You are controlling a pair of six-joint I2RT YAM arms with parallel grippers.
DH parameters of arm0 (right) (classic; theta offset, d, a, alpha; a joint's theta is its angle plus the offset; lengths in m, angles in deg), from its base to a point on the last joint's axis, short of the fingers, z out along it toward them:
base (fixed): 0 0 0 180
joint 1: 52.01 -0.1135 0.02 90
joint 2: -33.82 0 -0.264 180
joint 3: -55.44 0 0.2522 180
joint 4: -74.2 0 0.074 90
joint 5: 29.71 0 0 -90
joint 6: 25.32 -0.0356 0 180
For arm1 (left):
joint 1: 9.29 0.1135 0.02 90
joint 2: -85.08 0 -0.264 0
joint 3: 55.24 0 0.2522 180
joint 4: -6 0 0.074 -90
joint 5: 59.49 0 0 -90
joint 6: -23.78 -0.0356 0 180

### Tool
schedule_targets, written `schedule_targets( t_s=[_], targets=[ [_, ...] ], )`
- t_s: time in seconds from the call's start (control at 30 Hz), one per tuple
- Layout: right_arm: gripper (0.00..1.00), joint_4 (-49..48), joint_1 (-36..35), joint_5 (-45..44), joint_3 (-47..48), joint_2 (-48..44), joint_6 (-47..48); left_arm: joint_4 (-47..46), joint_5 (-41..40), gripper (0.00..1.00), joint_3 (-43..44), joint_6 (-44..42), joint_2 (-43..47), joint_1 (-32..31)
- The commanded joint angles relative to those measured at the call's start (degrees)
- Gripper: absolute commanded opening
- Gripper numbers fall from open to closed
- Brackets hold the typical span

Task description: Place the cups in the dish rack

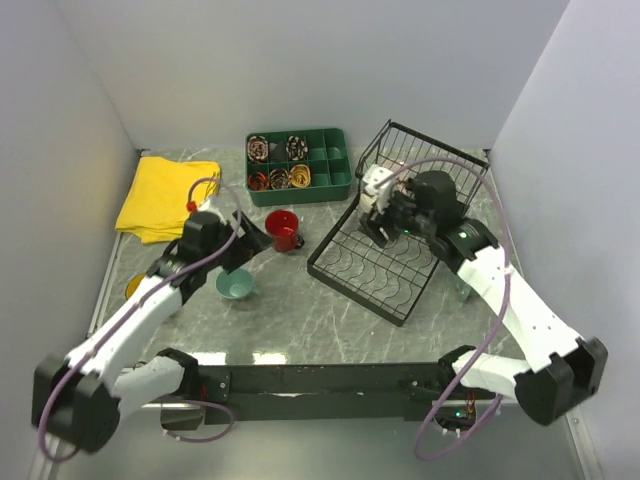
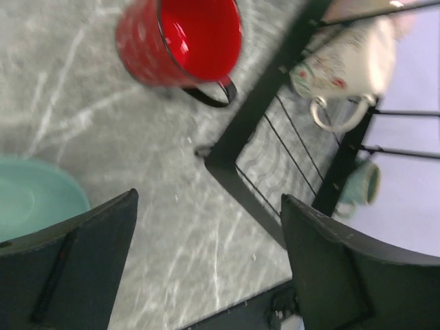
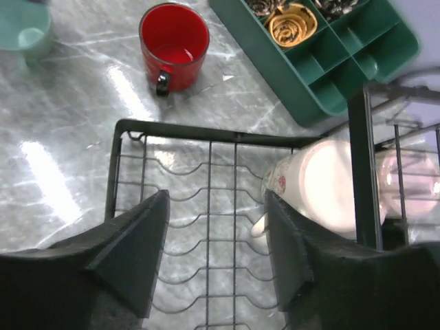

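The black wire dish rack (image 1: 372, 262) stands right of centre. A cream cup (image 1: 377, 182) rests bottom-up against its raised back tier. My right gripper (image 1: 386, 214) hovers over the rack floor, open and holding nothing. In the right wrist view the cream cup (image 3: 323, 185) sits just outside the right finger. A red cup (image 1: 284, 229) stands upright left of the rack. My left gripper (image 1: 246, 236) is beside it, open with only table between its fingers (image 2: 89, 240). A teal cup (image 1: 235, 285) sits below that arm. A yellow cup (image 1: 133, 287) peeks out at far left.
A green compartmented tray (image 1: 330, 160) with coiled items stands at the back, and a yellow cloth (image 1: 165, 195) lies at back left. A small light teal cup (image 2: 361, 185) shows beyond the rack's far side. Walls close in left, right and behind.
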Motion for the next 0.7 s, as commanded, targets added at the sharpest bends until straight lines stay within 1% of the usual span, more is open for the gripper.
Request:
schedule_targets(
  t_s=[0.0, 0.03, 0.07, 0.1, 0.13, 0.2, 0.27, 0.43, 0.53, 0.57, 0.6, 0.63, 0.67],
  targets=[
    [0.78, -3.52, 6.23, 9.82, -4.42, -4.79, -6.56, -2.16, -2.61, 0.83, 7.69, -2.27, -10.06, 0.05],
    [0.81, -4.05, 7.81, 12.12, -4.95, -6.45, -7.63, -1.64, -4.0, 0.8, 8.74, -2.62, -12.08, 0.05],
    [0.85, -5.36, 11.3, 14.67, -5.48, -7.16, -8.94, -1.46, -4.54, 0.77, 10.84, -3.24, -15.93, 0.05],
    [0.87, -6.06, 12.56, 18.52, -6.53, -7.95, -10.87, -1.02, -5.24, 0.74, 11.9, -4.37, -17.8, 0.05],
    [0.88, -6.59, 13.79, 20.13, -6.98, -9.26, -11.5, -0.15, -5.86, 0.71, 12.96, -4.91, -19.56, -0.04],
    [0.91, -7.65, 15.29, 21.46, -8.46, -10.59, -12.64, 0.74, -6.74, 0.69, 15.6, -6.4, -23.96, 0.05],
    [0.93, -9.57, 15.82, 22.78, -9.7, -12.7, -13.61, 1.96, -10.42, 0.65, 18.05, -7.11, -27.81, 0.05],
    [0.94, -11.17, 16.96, 24.8, -12.78, -14.9, -14.4, 3.46, -12.63, 0.62, 22.54, -9.04, -33.89, 0.05],
    [0.94, -11.61, 17.23, 25.85, -13.75, -15.43, -14.4, 4.26, -13.07, 0.57, 24.92, -9.92, -37.5, 0.05],
    [0.95, -11.87, 17.23, 26.38, -13.84, -15.43, -14.58, 4.52, -13.16, 0.57, 25.79, -10.01, -39.07, 0.05],
    [0.95, -12.13, 17.23, 26.73, -14.27, -15.6, -14.75, 4.52, -12.9, 0.53, 26.15, -10.53, -39.78, 0.05],
    [0.95, -12.31, 17.32, 27.0, -14.45, -15.87, -14.84, 4.52, -12.63, 0.51, 26.76, -10.71, -40.49, -0.04],
    [0.95, -12.4, 17.32, 27.44, -14.54, -16.04, -14.93, 4.52, -12.46, 0.51, 26.94, -10.89, -41.62, -0.04]
  ],
)
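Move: The left hand's target, the red cup, lies about 13 cm ahead of it, some 5 cm to its right, its middle about 13 cm below. The teal cup sits roughly level with this hand, 6 cm to its left and 14 cm down; the green tray is some 18 cm beyond the red cup and 4 cm farther right. From the right hand, the red cup is about 20 cm left, 8 cm ahead and 22 cm below. Forward and down, the left hand sweeps past the teal cup to the near left rim of the red cup, about 11 cm out and 8 cm lower, rolling its left side up some 20 degrees while its fingers narrow to about half open; contact can't be made out. The empty right hand backs off to the right and towards its base, opening wide and rolling its left side up. ##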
